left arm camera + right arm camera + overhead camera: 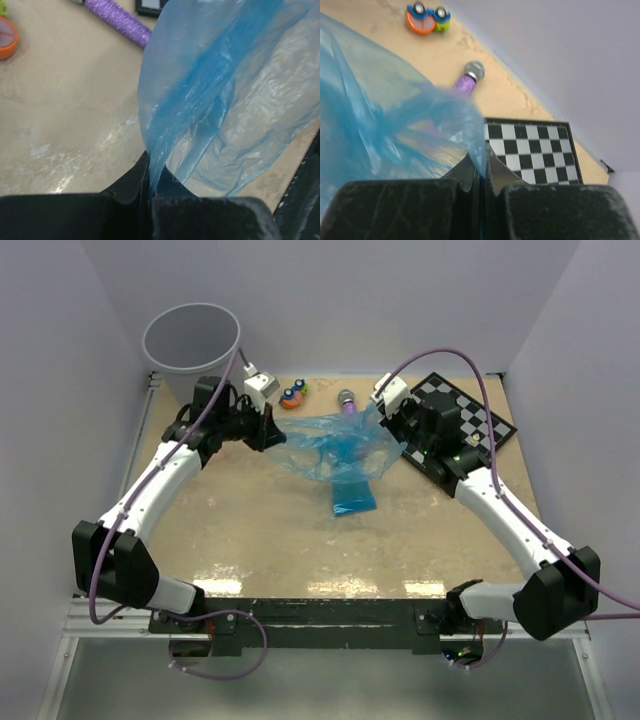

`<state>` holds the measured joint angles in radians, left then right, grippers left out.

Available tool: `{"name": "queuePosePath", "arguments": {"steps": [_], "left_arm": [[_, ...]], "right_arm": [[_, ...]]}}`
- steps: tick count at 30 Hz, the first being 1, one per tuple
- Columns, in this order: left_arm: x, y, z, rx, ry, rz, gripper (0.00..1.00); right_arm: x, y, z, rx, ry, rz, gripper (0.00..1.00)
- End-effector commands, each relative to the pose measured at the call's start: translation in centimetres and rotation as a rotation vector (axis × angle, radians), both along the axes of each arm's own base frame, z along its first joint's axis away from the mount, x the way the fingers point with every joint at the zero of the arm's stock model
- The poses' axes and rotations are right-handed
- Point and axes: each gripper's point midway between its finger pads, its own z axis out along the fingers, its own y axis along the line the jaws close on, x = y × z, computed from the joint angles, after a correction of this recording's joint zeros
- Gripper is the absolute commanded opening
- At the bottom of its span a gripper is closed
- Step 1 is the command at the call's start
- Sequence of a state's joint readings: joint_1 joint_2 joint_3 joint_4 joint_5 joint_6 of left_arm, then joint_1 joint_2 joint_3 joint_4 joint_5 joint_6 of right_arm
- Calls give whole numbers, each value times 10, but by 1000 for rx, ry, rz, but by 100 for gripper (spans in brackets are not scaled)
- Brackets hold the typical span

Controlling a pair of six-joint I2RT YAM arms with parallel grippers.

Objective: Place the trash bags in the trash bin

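A wide translucent blue trash bag (335, 445) hangs stretched between my two grippers above the table's middle, with a folded darker-blue part (353, 496) drooping onto the table. My left gripper (272, 430) is shut on the bag's left edge; the film (200, 115) runs out from between its jaws. My right gripper (397, 426) is shut on the bag's right edge (395, 125). The grey round trash bin (191, 337) stands at the far left corner, behind my left gripper.
A purple glittery microphone (347, 400) and an orange-and-blue toy (293, 395) lie at the back, behind the bag. A black-and-white checkerboard (470, 415) lies at the right under my right arm. White walls close in the table.
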<state>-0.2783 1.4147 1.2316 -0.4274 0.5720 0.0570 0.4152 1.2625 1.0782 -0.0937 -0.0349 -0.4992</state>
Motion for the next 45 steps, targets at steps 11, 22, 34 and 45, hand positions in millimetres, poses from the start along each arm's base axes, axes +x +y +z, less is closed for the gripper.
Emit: {"name": "queuePosePath", "arguments": {"steps": [11, 22, 34, 45], "left_arm": [[157, 0, 292, -266, -681, 149, 0], [-41, 33, 525, -324, -1983, 327, 2], [-201, -19, -144, 591, -232, -1246, 0], [-122, -64, -63, 201, -148, -418, 0]], "right_arm": [[116, 59, 263, 361, -504, -29, 0], [-87, 31, 454, 527, -1386, 144, 0], [-194, 33, -163, -576, 281, 981, 0], [-128, 57, -23, -20, -13, 439, 0]]}}
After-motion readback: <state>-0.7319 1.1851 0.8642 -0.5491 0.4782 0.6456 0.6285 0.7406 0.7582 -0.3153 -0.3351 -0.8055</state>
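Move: The trash bag hangs between the hands, its middle about 12 cm right of the left hand and 10 cm left of the right, some 10 cm below both. On the table, the purple microphone lies some 4 cm ahead and 5 cm left of the right hand, the chessboard about 15 cm right and 2 cm ahead of it. From the left hand, the googly-eyed toy is about 14 cm ahead and 2 cm right, the trash bin 12 cm ahead and 16 cm left. Still pinching the bag, both hands swing up about 40 cm, then whip down and back, ending closer together. ##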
